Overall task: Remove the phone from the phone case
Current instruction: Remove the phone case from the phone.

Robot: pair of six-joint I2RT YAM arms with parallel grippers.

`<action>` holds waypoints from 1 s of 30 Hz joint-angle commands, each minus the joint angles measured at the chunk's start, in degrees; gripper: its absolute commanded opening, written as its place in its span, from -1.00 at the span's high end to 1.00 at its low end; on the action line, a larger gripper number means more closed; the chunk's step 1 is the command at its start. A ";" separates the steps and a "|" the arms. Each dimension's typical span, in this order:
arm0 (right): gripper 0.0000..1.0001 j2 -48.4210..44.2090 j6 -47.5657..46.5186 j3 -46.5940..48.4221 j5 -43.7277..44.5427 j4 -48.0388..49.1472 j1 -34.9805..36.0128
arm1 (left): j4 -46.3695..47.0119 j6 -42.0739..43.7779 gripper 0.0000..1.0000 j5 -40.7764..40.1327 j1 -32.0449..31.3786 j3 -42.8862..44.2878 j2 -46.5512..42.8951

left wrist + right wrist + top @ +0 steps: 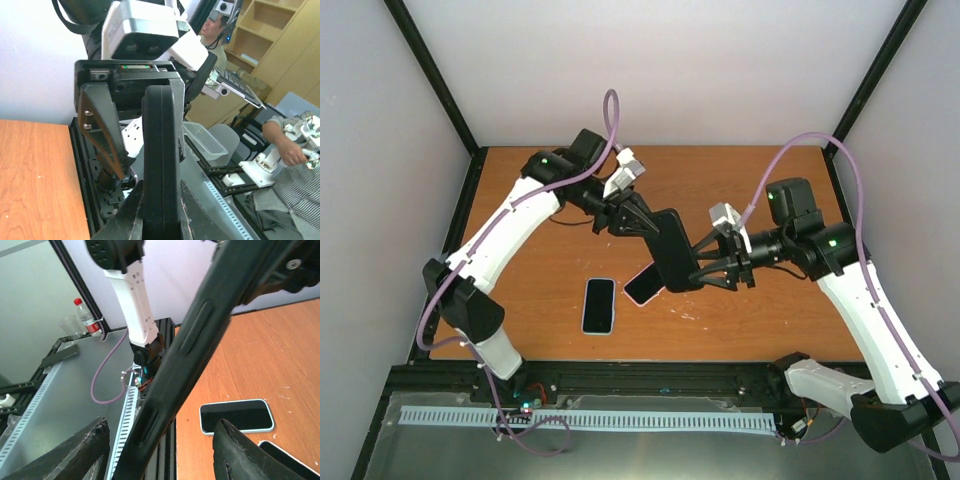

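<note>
My left gripper [642,226] is shut on one end of a black phone case [672,250] and holds it in the air over the table's middle. In the left wrist view the case [160,150] stands edge-on between the fingers of the left gripper [160,205]. My right gripper [702,268] is open around the case's other end. In the right wrist view the case [200,350] crosses diagonally between the spread fingers of the right gripper [162,432], touching neither. Whether a phone sits inside the case I cannot tell.
Two phones lie on the wooden table [540,200]: a pale-rimmed one [599,305] screen-up, and a dark one [642,287] partly beneath the held case. Both show in the right wrist view, pale-rimmed [236,416] and dark [292,460]. A black rail [620,375] edges the near side.
</note>
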 commanded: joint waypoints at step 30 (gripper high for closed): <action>0.94 12.55 13.83 7.17 -0.04 11.83 0.37 | 72.55 -58.53 0.09 -27.96 -0.01 -39.96 -23.63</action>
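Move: Between the two hands hangs the cased phone, held by the left hand at its far end: its middle is about 4 cm to the right hand's left, 1 cm ahead and 2 cm higher, and 4 cm right, 4 cm back and 2 cm below the left hand. On the table some 35 cm below the right hand, the pink-edged phone lies about 10 cm ahead and 11 cm left, the white-edged phone 5 cm ahead and 22 cm left. Reaching forward about 7 cm along the phone case's right side, the open right hand also sinks and eases left some 3 cm, then shuts its fingers on that edge nearer the far end. The left hand, still pinching, lowers the case about 6 cm and 3 cm forward, turning some 20 degrees counter-clockwise, then opens its fingers around the edge once the right has hold. ##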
